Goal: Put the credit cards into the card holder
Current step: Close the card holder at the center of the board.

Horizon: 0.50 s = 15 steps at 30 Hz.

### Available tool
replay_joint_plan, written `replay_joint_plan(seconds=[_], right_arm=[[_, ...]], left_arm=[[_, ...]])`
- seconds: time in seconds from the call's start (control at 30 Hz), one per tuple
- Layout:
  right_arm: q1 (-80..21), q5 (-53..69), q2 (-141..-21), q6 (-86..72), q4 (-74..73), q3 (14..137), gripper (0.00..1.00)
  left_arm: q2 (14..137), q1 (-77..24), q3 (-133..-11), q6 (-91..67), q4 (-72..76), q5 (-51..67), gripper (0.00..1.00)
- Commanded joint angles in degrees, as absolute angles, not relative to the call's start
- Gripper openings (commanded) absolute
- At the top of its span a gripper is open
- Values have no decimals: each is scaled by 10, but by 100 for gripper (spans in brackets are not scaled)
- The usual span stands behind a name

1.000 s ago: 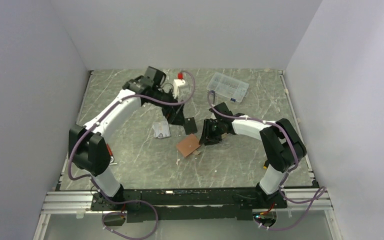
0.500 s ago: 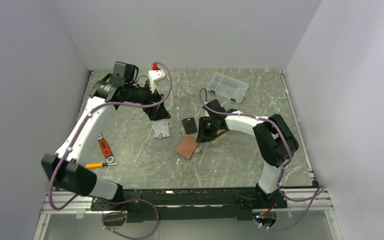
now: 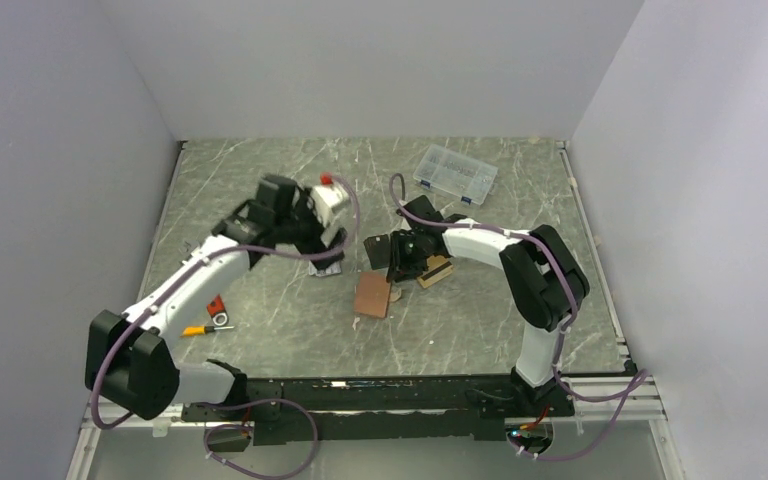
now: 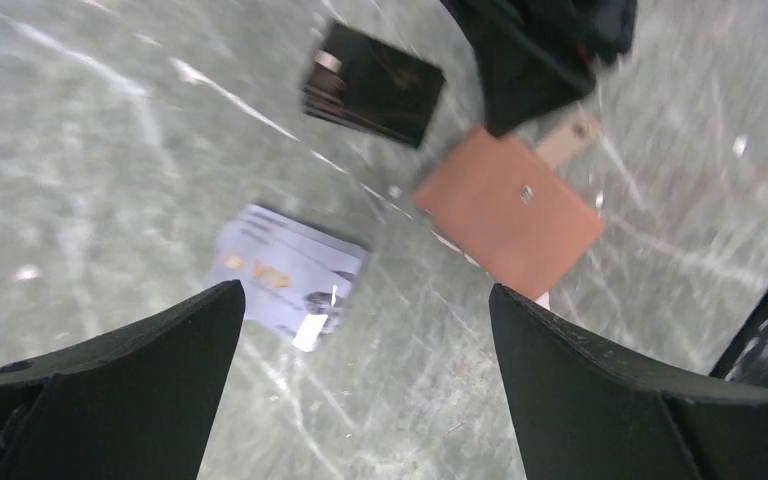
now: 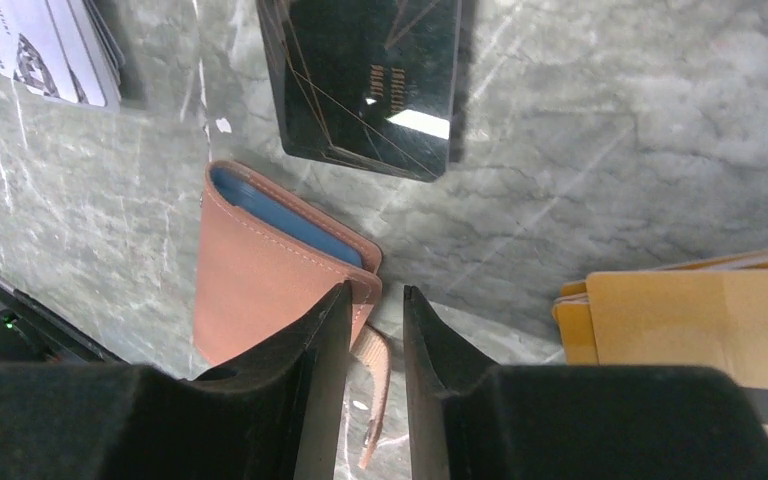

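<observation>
The tan-brown card holder (image 3: 372,296) (image 4: 508,213) (image 5: 265,280) lies folded at mid-table, its blue-grey pocket edge showing. My right gripper (image 3: 403,266) (image 5: 377,292) hovers at its corner. The jaws stand narrowly open, with the holder's loose strap (image 5: 372,385) lying under the gap. Orange-gold credit cards (image 3: 436,271) (image 5: 700,320) sit stacked just to the right. A pale silver-grey card (image 4: 285,272) (image 5: 50,45) lies to the left, under my wide-open, empty left gripper (image 3: 324,248) (image 4: 365,295).
A small black rectangle (image 3: 376,247) (image 4: 372,82) (image 5: 370,80) lies just behind the card holder. A clear plastic organizer box (image 3: 455,174) stands at the back right. A red-handled tool (image 3: 216,307) and a yellow-handled one (image 3: 195,330) lie at the front left.
My left arm swung away from the back and came down over the silver-grey card. The right gripper narrowed and shifted left to the card holder's corner.
</observation>
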<state>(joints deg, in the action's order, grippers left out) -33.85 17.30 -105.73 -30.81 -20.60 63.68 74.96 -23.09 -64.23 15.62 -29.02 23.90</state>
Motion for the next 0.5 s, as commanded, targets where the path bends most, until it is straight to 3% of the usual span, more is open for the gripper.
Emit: replay_joint_plan(seconds=[0.0, 0.23, 0.43, 0.47], right_arm=[[-345, 191, -1067, -293, -216, 667, 28], [-345, 189, -1059, -290, -227, 664, 24], [-345, 189, -1053, -290, -238, 669, 24], [-345, 188, -1052, -290, -239, 668, 24]], left_arm=[[733, -289, -517, 267, -151, 209, 99], [738, -344, -514, 336, -134, 145, 99], [776, -366, -546, 317, -174, 184, 99], [778, -373, -541, 318, -168, 186, 95]])
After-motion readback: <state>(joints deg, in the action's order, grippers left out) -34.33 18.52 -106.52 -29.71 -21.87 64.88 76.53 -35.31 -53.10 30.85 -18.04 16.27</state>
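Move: The closed card holder lies about 10 cm to the right of the open left hand, 7 cm back towards the base and some 19 cm below. The white cards sit almost directly under that hand, the black cards 11 cm to its right and 2 cm farther out. From the right hand, at the holder's far right corner, the holder's middle is about 5 cm left and 4 cm back, just below; the gold cards are 8 cm right and 1 cm ahead. The card holder stays under the right hand, whose nearly shut fingertips keep their place at its far right corner. The left hand, wide open and empty, swoops down about 10 cm and back 5 cm, then rises some 3 cm and eases forward again, drifting about 4 cm right throughout to end nearer the holder sideways; its wrist turns about 15 degrees clockwise and tips up slightly. ##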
